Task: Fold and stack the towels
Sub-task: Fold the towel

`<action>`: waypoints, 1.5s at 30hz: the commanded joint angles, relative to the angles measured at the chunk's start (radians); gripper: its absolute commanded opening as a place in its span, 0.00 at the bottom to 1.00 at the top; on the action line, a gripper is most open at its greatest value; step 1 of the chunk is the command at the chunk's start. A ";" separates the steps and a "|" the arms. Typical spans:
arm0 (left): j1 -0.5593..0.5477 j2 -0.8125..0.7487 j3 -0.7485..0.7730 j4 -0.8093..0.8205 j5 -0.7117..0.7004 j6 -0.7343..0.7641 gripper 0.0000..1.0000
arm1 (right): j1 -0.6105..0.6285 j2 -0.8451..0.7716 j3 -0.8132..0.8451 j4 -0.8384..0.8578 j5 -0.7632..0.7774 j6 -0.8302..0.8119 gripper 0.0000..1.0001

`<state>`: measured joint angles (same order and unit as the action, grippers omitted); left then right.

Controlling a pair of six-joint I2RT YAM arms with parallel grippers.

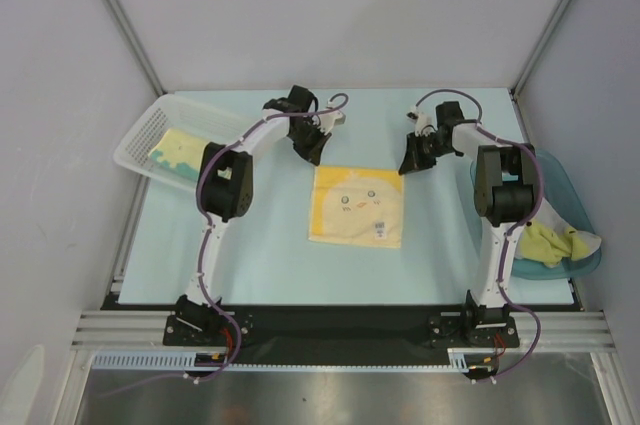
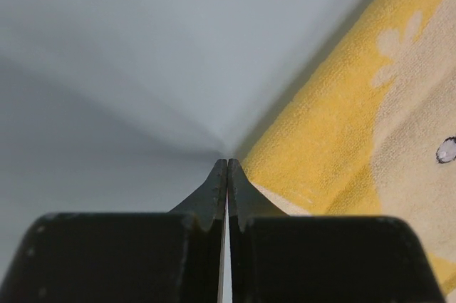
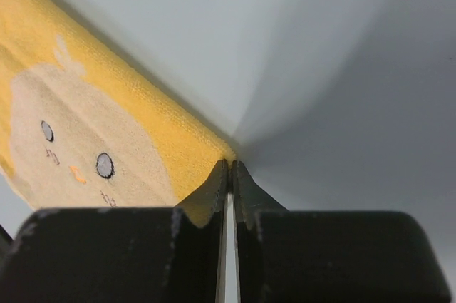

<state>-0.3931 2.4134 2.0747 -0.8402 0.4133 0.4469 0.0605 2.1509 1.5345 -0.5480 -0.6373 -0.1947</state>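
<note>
A pale yellow towel (image 1: 358, 207) with a chick face lies flat in the middle of the table. My left gripper (image 1: 312, 150) is down at its far left corner. In the left wrist view the left gripper (image 2: 227, 162) is shut, and the towel (image 2: 342, 117) ends right at its tips. My right gripper (image 1: 412, 160) is at the far right corner. In the right wrist view the right gripper (image 3: 230, 162) is shut, with a nub of the towel (image 3: 92, 125) showing at the tips. Another towel (image 1: 185, 153) lies in the basket, and an olive-yellow one (image 1: 550, 243) is crumpled in the tub.
A white mesh basket (image 1: 140, 130) stands at the far left of the table. A blue translucent tub (image 1: 565, 190) sits at the right edge, beside the right arm. Grey walls close in the back and both sides.
</note>
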 commanded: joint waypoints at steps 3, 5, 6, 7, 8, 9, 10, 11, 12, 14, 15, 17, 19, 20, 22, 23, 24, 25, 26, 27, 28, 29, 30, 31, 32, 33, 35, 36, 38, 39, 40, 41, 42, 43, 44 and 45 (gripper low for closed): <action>0.008 -0.146 -0.007 0.071 -0.005 -0.027 0.00 | 0.002 -0.120 -0.036 0.086 0.076 0.011 0.00; 0.008 -0.193 -0.034 0.079 -0.001 -0.030 0.00 | 0.009 -0.172 -0.086 0.114 0.100 0.026 0.00; 0.010 -0.206 -0.047 0.085 -0.004 -0.030 0.00 | 0.013 -0.189 -0.102 0.140 0.111 0.031 0.00; 0.008 -0.220 -0.068 0.085 -0.007 -0.031 0.00 | 0.024 -0.227 -0.121 0.155 0.126 0.044 0.00; 0.008 -0.243 -0.077 0.087 -0.010 -0.031 0.00 | 0.030 -0.246 -0.140 0.170 0.157 0.052 0.00; 0.008 -0.256 -0.091 0.089 -0.011 -0.033 0.00 | 0.036 -0.265 -0.175 0.198 0.165 0.055 0.00; 0.010 -0.269 -0.106 0.092 -0.010 -0.034 0.00 | 0.045 -0.282 -0.191 0.206 0.168 0.058 0.00; 0.008 -0.281 -0.141 0.099 -0.007 -0.033 0.00 | 0.050 -0.314 -0.203 0.218 0.175 0.070 0.00; 0.008 -0.307 -0.160 0.114 -0.002 -0.033 0.00 | 0.052 -0.327 -0.217 0.235 0.169 0.075 0.00; 0.008 -0.329 -0.211 0.144 -0.013 -0.036 0.00 | 0.050 -0.336 -0.243 0.246 0.140 0.089 0.00; 0.008 -0.335 -0.221 0.167 -0.019 -0.036 0.05 | 0.052 -0.333 -0.243 0.237 0.139 0.093 0.00; 0.010 -0.327 -0.223 0.177 -0.011 -0.043 0.31 | 0.058 -0.324 -0.238 0.227 0.131 0.095 0.00; 0.010 -0.295 -0.208 0.182 0.011 -0.050 0.33 | 0.062 -0.313 -0.238 0.224 0.134 0.092 0.00; 0.010 -0.281 -0.177 0.175 0.022 -0.053 0.33 | 0.064 -0.309 -0.237 0.221 0.137 0.089 0.00; 0.010 -0.237 -0.144 0.150 0.045 -0.053 0.38 | 0.064 -0.296 -0.234 0.214 0.145 0.084 0.00; 0.010 -0.220 -0.133 0.144 0.051 -0.051 0.38 | 0.064 -0.292 -0.232 0.211 0.148 0.080 0.00; 0.010 -0.209 -0.127 0.136 0.058 -0.050 0.40 | 0.062 -0.290 -0.231 0.207 0.151 0.078 0.00; 0.010 -0.186 -0.123 0.135 0.070 -0.050 0.41 | 0.061 -0.283 -0.229 0.206 0.156 0.072 0.00; 0.011 -0.175 -0.116 0.136 0.073 -0.045 0.43 | 0.058 -0.280 -0.225 0.206 0.160 0.069 0.00; 0.010 -0.163 -0.110 0.133 0.074 -0.043 0.46 | 0.055 -0.275 -0.223 0.203 0.160 0.067 0.00; 0.011 -0.148 -0.101 0.125 0.079 -0.040 0.47 | 0.052 -0.269 -0.221 0.204 0.160 0.066 0.00; 0.010 -0.122 -0.073 0.109 0.079 -0.033 0.48 | 0.050 -0.266 -0.218 0.201 0.160 0.066 0.00; 0.008 -0.105 -0.058 0.095 0.070 -0.031 0.48 | 0.048 -0.261 -0.212 0.197 0.159 0.064 0.00; 0.008 -0.090 -0.024 0.081 0.064 -0.025 0.48 | 0.048 -0.257 -0.209 0.194 0.162 0.060 0.00; 0.008 -0.070 -0.015 0.067 0.056 -0.016 0.48 | 0.048 -0.255 -0.208 0.192 0.163 0.058 0.00; 0.010 -0.063 -0.007 0.066 0.056 -0.011 0.48 | 0.045 -0.255 -0.208 0.192 0.165 0.058 0.00; 0.008 -0.054 0.002 0.067 0.062 -0.008 0.48 | 0.045 -0.253 -0.206 0.191 0.162 0.054 0.00; 0.008 -0.048 0.004 0.064 0.071 -0.005 0.48 | 0.044 -0.252 -0.206 0.191 0.163 0.052 0.00; 0.008 -0.040 0.012 0.056 0.073 -0.005 0.49 | 0.039 -0.249 -0.205 0.192 0.166 0.051 0.00; 0.008 -0.033 0.013 0.050 0.071 -0.005 0.49 | 0.038 -0.247 -0.205 0.191 0.165 0.051 0.00; 0.008 -0.030 0.013 0.047 0.071 -0.005 0.49 | 0.036 -0.246 -0.203 0.191 0.159 0.051 0.00; 0.010 -0.027 0.013 0.043 0.074 -0.004 0.48 | 0.032 -0.247 -0.201 0.191 0.157 0.052 0.00; 0.008 -0.020 0.012 0.038 0.079 -0.004 0.48 | 0.030 -0.243 -0.200 0.194 0.156 0.052 0.00; 0.008 -0.017 0.012 0.035 0.084 -0.004 0.48 | 0.030 -0.241 -0.198 0.192 0.154 0.052 0.00; 0.008 -0.016 0.012 0.033 0.085 -0.004 0.47 | 0.029 -0.240 -0.195 0.192 0.154 0.052 0.00; 0.008 -0.013 0.012 0.032 0.090 -0.004 0.47 | 0.027 -0.237 -0.194 0.191 0.154 0.052 0.00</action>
<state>-0.3904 2.3867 2.0464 -0.7883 0.4568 0.4122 0.0956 1.9057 1.3003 -0.3645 -0.4789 -0.1284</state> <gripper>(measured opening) 0.473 0.061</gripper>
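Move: The towel's far left corner is right at the left hand's shut fingertips, about 1 cm to the right, 1 cm back and 1 cm below; the white basket's middle stands some 30 cm left and 6 cm ahead. The right hand already pinches the far right corner; from it the towel's near right corner lies about 20 cm back and 1 cm left, and the towel's middle 10 cm back and 11 cm left, both 2 cm below. Straight up goes the left hand, about 9 cm and empty; its shut fingers open roughly halfway at the top, then it sinks some 8 cm to hover open around the far left corner. The right hand keeps its pinch on the far right corner, rising about 6.5 cm with a slight tilt and then easing down to half that height. ##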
